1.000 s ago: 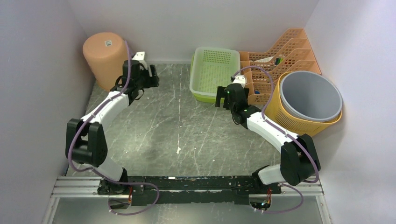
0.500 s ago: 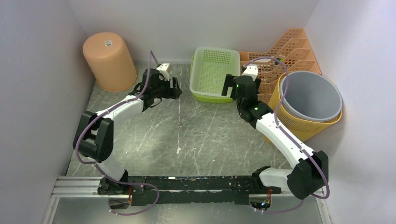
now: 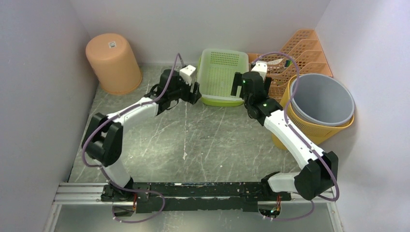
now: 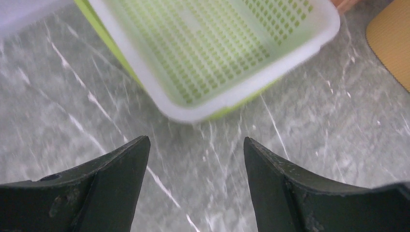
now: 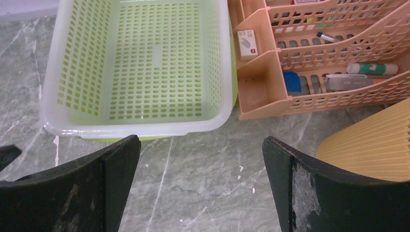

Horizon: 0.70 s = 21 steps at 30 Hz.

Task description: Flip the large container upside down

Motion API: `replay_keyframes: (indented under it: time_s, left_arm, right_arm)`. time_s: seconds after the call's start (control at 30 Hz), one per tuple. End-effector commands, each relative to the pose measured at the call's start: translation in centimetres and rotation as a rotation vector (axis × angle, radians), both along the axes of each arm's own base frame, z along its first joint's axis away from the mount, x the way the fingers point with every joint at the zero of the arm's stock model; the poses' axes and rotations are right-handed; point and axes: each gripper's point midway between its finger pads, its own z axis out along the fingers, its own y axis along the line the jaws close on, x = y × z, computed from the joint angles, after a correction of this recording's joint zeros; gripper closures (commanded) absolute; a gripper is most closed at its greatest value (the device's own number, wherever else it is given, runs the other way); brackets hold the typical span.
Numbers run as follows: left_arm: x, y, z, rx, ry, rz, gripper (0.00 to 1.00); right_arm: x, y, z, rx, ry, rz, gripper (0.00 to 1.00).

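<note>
The large container (image 3: 220, 72) is a light green perforated basket standing open side up at the back middle of the table. It also fills the top of the left wrist view (image 4: 217, 48) and the right wrist view (image 5: 140, 63). My left gripper (image 3: 196, 92) hovers open just off the basket's near left corner, and nothing is between its fingers (image 4: 196, 140). My right gripper (image 3: 237, 89) stands wide open at the basket's near right corner, a little short of the rim, and is empty too (image 5: 200, 140).
A peach bin (image 3: 113, 60) stands upside down in the back left corner. A peach desk organiser (image 3: 285, 63) with pens touches the basket's right side. A yellow basket holding a grey bucket (image 3: 321, 99) stands at the right. Walls close in on three sides.
My left arm has swung right, away from the peach bin to the green basket's left corner. My right gripper has risen at the basket's right corner.
</note>
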Motion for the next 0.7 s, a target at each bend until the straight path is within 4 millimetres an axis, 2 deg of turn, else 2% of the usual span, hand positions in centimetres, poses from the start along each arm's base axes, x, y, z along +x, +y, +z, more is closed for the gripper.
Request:
replay_keyframes:
  time_s: [0.0, 0.1, 0.23, 0.43, 0.67]
  left_arm:
    - [-4.1, 0.5, 0.7, -0.103, 0.023, -0.026, 0.18]
    - [-6.7, 1.1, -0.7, -0.114, 0.050, -0.030, 0.19]
    - [-8.6, 1.4, -2.4, -0.084, 0.088, -0.028, 0.19]
    - [-10.9, 0.0, -3.1, -0.097, 0.101, -0.086, 0.19]
    - [-13.6, -0.9, -4.3, -0.101, 0.123, -0.134, 0.20]
  right_arm:
    - [-0.3, -1.7, 3.9, -0.010, -0.034, -0.075, 0.00]
    - [-1.3, -3.4, 6.0, -0.046, -0.060, -0.142, 0.00]
    - [-3.0, -7.2, 8.1, -0.140, -0.080, -0.319, 0.00]
    - [-3.8, -8.8, 8.2, -0.170, -0.043, -0.398, 0.00]
    - [-5.0, -10.7, 11.4, -0.140, -0.097, -0.459, 0.00]
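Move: The grey bin, nested in the yellow basket, lies about 25 cm right of the right hand, 6 cm back and 10 cm lower. From that hand the orange rack is some 17 cm right, 12 cm ahead, and the green tray 10 cm left, 9 cm ahead, both 15 to 20 cm lower. From the left hand the grey bin lies about 46 cm right, 3 cm back and 3 cm lower. Open right hand rises and swings right about 8 cm towards the grey bin; open left draws back, sinking. ##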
